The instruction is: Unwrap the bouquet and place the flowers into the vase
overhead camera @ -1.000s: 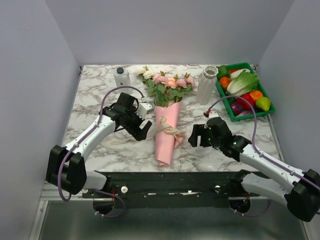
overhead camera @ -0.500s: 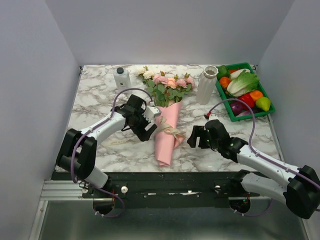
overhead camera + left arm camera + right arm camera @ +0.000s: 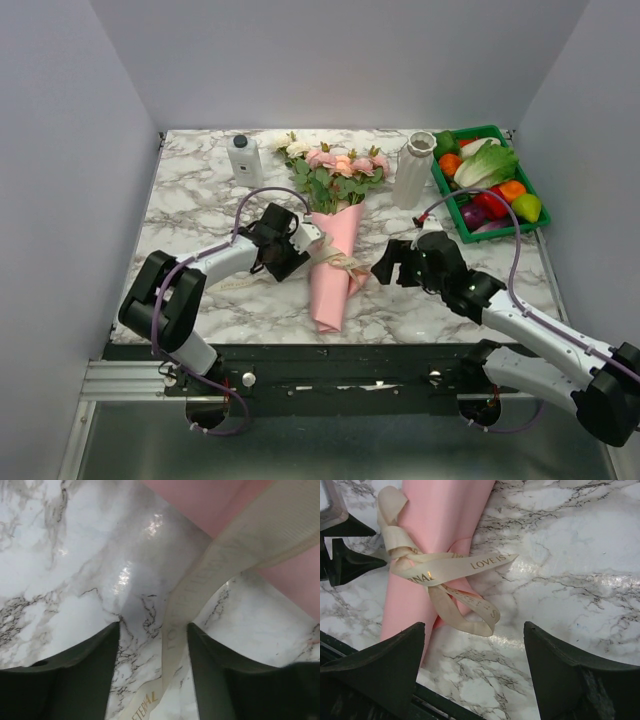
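The bouquet lies in the middle of the marble table, its pale pink paper cone (image 3: 333, 268) pointing at me and its flowers (image 3: 338, 175) at the far end. A cream ribbon (image 3: 427, 575) is tied round the cone. My left gripper (image 3: 291, 252) is low at the cone's left side and open. The ribbon's tail (image 3: 176, 630) runs between its fingers (image 3: 75, 680) close to the right one, with a gap on both sides. My right gripper (image 3: 475, 672) stands wide open just right of the cone, and a ribbon loop (image 3: 470, 620) lies ahead of it. The white ribbed vase (image 3: 414, 170) stands upright at the back right.
A white capped bottle (image 3: 243, 158) stands at the back left. A green tray (image 3: 535, 228) of vegetables sits at the far right, beyond the vase. The table's front edge and a black rail (image 3: 340, 365) lie just on my side of the cone's tip.
My left gripper has come down over the ribbon tail, and its jaws have narrowed. My right gripper has edged slightly farther from me.
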You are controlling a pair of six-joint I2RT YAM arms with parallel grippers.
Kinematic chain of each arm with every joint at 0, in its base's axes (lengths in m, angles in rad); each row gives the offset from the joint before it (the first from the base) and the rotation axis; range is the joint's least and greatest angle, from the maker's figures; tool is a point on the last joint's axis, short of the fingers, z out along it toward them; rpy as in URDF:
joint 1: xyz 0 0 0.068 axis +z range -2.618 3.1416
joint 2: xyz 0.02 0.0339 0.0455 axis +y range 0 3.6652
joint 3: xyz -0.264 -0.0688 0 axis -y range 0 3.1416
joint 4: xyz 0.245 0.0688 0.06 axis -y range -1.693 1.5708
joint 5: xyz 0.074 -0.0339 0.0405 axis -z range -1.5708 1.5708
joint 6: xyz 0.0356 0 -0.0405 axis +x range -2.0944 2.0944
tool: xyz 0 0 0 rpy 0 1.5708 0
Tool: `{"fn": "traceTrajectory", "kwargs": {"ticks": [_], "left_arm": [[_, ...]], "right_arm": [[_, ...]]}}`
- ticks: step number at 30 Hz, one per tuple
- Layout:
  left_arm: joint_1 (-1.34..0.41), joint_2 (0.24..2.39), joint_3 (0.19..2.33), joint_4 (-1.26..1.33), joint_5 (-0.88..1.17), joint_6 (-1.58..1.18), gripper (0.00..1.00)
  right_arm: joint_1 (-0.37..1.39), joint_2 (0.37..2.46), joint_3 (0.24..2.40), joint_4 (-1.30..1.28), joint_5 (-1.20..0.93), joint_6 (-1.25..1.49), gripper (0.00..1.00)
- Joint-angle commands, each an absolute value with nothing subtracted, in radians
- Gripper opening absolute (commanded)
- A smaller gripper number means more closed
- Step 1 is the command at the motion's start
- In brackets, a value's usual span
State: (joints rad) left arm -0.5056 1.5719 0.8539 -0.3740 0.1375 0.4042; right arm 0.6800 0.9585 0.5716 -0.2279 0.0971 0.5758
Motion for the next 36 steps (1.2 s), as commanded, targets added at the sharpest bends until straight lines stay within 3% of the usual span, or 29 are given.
{"fn": "traceTrajectory", "kwargs": {"ticks": [1, 5, 6, 8, 20, 29, 36], "left_arm": [[-0.509, 1.574, 0.81, -0.302, 0.014, 0.442, 0.52], [-0.509, 1.566, 0.801, -0.299, 0.008, 0.443, 0.24], [-0.511, 1.563, 0.802, -0.302, 0.008, 0.44, 0.13], [-0.509, 1.559, 0.814, -0.322, 0.008, 0.433, 0.01], [-0.436, 1.324, 0.991, -0.563, 0.107, 0.356, 0.0], [-0.253, 1.238, 0.959, -0.601, 0.084, 0.359, 0.0], [-0.207, 1.184, 0.959, -0.632, 0.071, 0.364, 0.0]], "right_arm": [[0.686, 0.946, 0.615, -0.236, 0.114, 0.574, 0.87], [0.686, 0.956, 0.629, -0.236, 0.106, 0.574, 0.87], [0.687, 0.956, 0.63, -0.236, 0.107, 0.574, 0.87], [0.686, 0.954, 0.635, -0.236, 0.106, 0.574, 0.87], [0.686, 1.058, 0.673, -0.235, 0.182, 0.551, 0.87], [0.684, 1.149, 0.696, -0.219, 0.242, 0.548, 0.88], [0.686, 1.213, 0.667, -0.167, 0.218, 0.558, 0.86]]}}
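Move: The ribbon's long tail lies on the table almost between the left fingertips, about 1 cm ahead of the hand and 1 cm below it. From the left hand, the bow's knot sits some 6 cm to the right, 2 cm ahead and 3 cm higher; the flower heads lie about 18 cm ahead and 8 cm right. From the right hand, the ribbon's short end is about 4 cm ahead, straight in line and 7 cm lower; the long tail lies 13 cm left and 4 cm ahead. The ribbon's long tail gets pinched just left of the pink wrap as the left fingers finish closing with a small nudge forward; the left hand then lifts it some 12 cm and carries it about 8 cm left, away from the bow, turning roughly 20 degrees counter-clockwise. The right hand, open and touching nothing, rises slightly, then eases about 3 cm forward and down beside the bow. ##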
